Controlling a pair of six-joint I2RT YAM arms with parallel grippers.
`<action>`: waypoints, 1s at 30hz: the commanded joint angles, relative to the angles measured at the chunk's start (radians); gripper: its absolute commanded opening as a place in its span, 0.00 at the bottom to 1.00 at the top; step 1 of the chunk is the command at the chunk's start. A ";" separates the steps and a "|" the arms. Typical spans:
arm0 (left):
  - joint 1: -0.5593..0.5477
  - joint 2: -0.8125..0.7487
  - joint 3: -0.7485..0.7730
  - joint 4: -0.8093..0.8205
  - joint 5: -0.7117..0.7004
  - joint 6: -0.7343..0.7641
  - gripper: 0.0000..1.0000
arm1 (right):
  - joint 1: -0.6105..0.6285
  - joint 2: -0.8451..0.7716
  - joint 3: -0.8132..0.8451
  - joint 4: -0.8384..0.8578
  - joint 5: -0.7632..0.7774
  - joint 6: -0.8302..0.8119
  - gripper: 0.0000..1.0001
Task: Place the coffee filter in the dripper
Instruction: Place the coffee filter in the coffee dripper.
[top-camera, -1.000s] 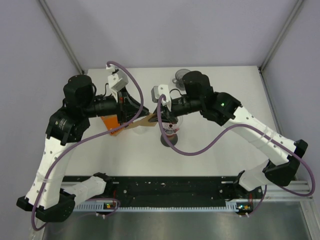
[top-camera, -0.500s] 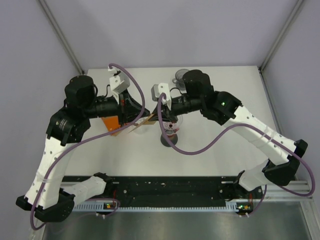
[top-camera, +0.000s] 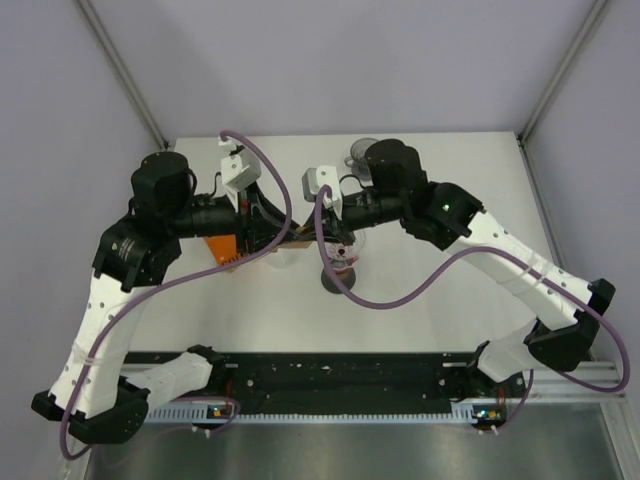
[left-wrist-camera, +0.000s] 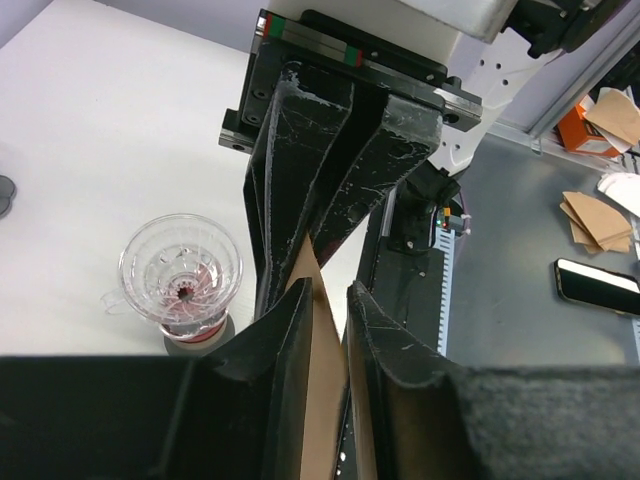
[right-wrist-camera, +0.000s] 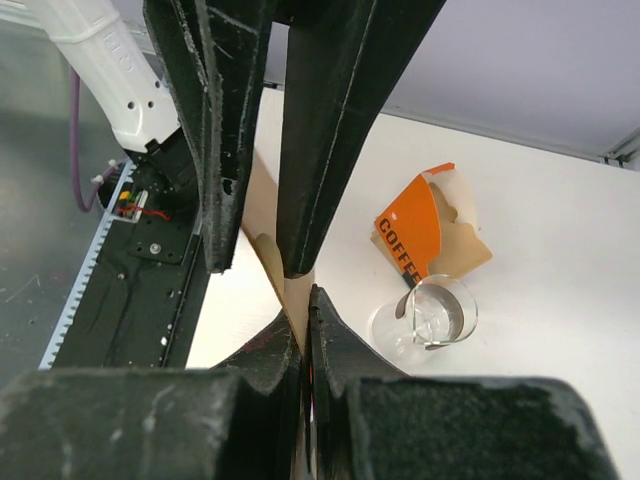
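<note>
The brown paper coffee filter (left-wrist-camera: 322, 345) hangs in the air between both grippers, left of and above the dripper (top-camera: 341, 262). In the left wrist view the dripper (left-wrist-camera: 182, 268) is clear glass with a reddish centre, on a round base. My right gripper (right-wrist-camera: 305, 305) is shut on the filter's (right-wrist-camera: 265, 245) pointed end. My left gripper (left-wrist-camera: 328, 290) stands slightly open around the filter's other part. The paper lies against one finger, with a dark gap to the other. From above, the grippers meet tip to tip and little of the filter (top-camera: 297, 237) shows.
An orange "COFFEE" filter pack (right-wrist-camera: 415, 232) with brown filters lies on the white table, beside a clear glass cup (right-wrist-camera: 435, 315). From above the pack (top-camera: 222, 246) sits under the left arm. A dark glass object (top-camera: 358, 152) stands at the back.
The left gripper has moved right, closer to the right gripper, and its jaws have parted a little. Less of the filter shows from above. The right arm has held still.
</note>
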 joint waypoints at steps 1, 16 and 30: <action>-0.004 -0.011 0.018 0.011 0.031 -0.011 0.27 | -0.004 0.003 0.046 0.018 0.009 0.007 0.00; -0.004 0.008 0.038 0.034 -0.056 -0.054 0.00 | -0.004 -0.001 0.045 0.019 0.001 0.010 0.00; -0.004 0.028 0.125 -0.014 -0.116 0.053 0.00 | 0.016 0.026 0.068 0.045 0.233 0.067 0.00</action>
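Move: The filter stands between my left hand's slightly open fingers, its middle about 2 cm to the right and a little below; my right fingers already pinch it. From my right hand the dripper lies about 8 cm ahead, 4 cm to the right and some 20 cm below. The glass jug is about 13 cm ahead of that hand, 9 cm to the left and 32 cm below. I shut my left fingers fully on the filter's edge while my right hand stays put and keeps its pinch on the other side. Only then do both hands ease forward about 2 cm, the left rising nearly 1 cm late on and turning some 5 degrees counter-clockwise, the right turning about 10 degrees clockwise, bringing it a little closer to the dripper. ##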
